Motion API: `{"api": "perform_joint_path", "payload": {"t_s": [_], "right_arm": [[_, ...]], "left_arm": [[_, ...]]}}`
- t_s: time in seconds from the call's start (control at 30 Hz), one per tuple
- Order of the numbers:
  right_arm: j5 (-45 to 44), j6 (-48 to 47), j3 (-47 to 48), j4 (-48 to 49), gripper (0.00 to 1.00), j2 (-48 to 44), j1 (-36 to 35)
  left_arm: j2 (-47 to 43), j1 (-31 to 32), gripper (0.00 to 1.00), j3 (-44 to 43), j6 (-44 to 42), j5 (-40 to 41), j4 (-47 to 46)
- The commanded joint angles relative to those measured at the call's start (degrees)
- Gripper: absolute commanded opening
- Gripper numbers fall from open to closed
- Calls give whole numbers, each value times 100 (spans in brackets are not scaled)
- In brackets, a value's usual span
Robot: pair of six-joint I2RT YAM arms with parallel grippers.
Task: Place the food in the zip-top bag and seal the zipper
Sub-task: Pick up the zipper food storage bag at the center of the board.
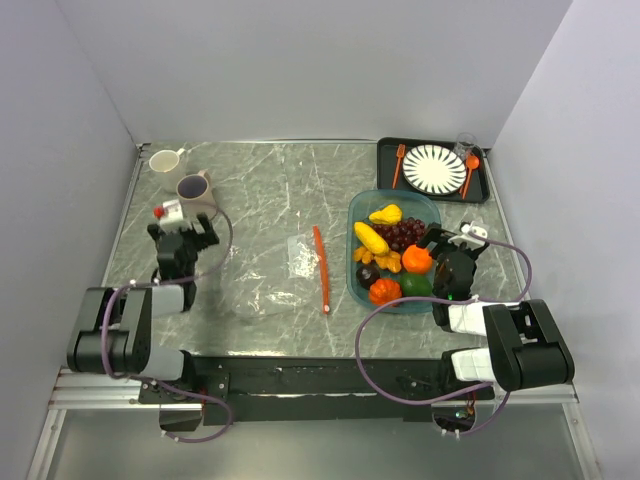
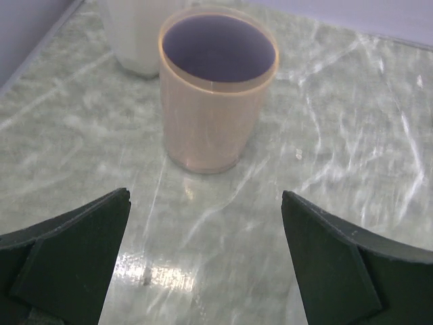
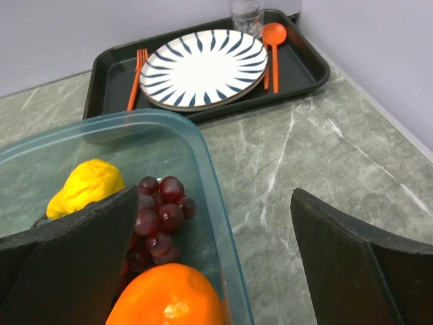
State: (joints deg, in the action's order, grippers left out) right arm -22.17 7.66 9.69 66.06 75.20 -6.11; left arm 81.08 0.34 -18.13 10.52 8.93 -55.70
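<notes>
The food lies in a teal tray point(image 1: 355, 215): a yellow piece point(image 1: 386, 214), dark grapes point(image 1: 403, 234), an orange piece point(image 1: 417, 259), a green one point(image 1: 416, 285) and others. The clear zip-top bag point(image 1: 272, 278) lies flat mid-table, its orange-red zipper point(image 1: 321, 268) along the right edge. My right gripper point(image 1: 447, 242) stands open over the tray's right rim point(image 3: 223, 223), with the grapes point(image 3: 159, 213) and the orange piece point(image 3: 169, 298) just left of its gap. My left gripper point(image 1: 182, 236) is open over bare table, left of the bag, holding nothing.
Two cups stand at the back left, a pinkish one point(image 2: 216, 88) just ahead of my left gripper and a white one point(image 1: 166, 160) behind it. A black tray point(image 3: 308, 64) at the back right holds a striped plate point(image 3: 203, 68), an orange fork point(image 3: 137, 74), a spoon point(image 3: 273, 40) and a glass point(image 3: 245, 13).
</notes>
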Motion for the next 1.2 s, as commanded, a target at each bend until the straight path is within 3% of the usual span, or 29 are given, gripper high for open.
{"api": "perform_joint_path", "payload": {"t_s": [0.0,0.07,0.1,0.2,0.23,0.37,0.47,0.57,0.7,0.83,0.87,0.93,1.17], "right_arm": [[82,-142,417,-545,100,-267,-39],[-128,197,848,-1573,100,-609,-48],[-443,470,1398,-2945,100,-699,-31],[-614,675,1991,-4325,100,-989,-48],[-595,675,2010,-4417,100,-1094,-40],[72,1498,2255,-5398,100,-1858,-22],[932,1450,2772,-6303,100,-2026,13],[1311,1274,3143,-6851,100,-2201,13],[2102,1001,3477,-7256,100,-2378,13],[2463,1045,3689,-7678,100,-2238,13],[2559,1044,3671,-7705,100,-2212,13],[2604,1045,3706,-7775,100,-2080,13],[2578,1027,4014,-8144,100,-1746,13]], "left_arm": [[-575,-8,99,-1841,862,575,3334],[-681,-8,99,-2141,925,112,3775],[-759,-8,99,-2159,960,-213,3803],[-1129,-16,99,-2107,1468,-96,3829],[-1225,-16,99,-2150,1940,81,3943],[-1191,-16,99,-2870,2261,180,5050],[-1016,-16,99,-3284,1945,-881,5420],[-814,-16,99,-3407,1637,-2480,5552],[-515,124,99,-3522,1699,-3283,5851],[-409,992,99,-3688,1427,-2574,6237],[-383,1543,99,-3750,1374,-2015,6464],[-242,1986,99,-3873,1417,-1659,6607],[250,3172,99,-4189,1839,-1210,6686]]}}
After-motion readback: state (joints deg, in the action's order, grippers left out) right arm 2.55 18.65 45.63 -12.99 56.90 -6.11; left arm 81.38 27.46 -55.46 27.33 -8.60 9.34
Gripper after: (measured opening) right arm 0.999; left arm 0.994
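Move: To the left hand's right, the flat zip-top bag's middle lies about 20 cm off, 9 cm back and 13 cm lower; the brown mug stands 8 cm straight ahead of this hand, the food bin's middle some 47 cm right and 4 back. From the right hand the bag is roughly 38 cm left and 8 back, 14 lower, with the bin between, its middle 10 cm left and 3 back. Rising about 10 cm first, the open left hand swings some 24 cm right to come over the zipper side of the bag, drawing back and sinking as it goes; it turns clockwise and tips down roughly 35 degrees. The right hand, also open, lifts about 11 cm, then moves left over the food bin towards the bag, turning counter-clockwise, tipping down and finally sinking a little. ##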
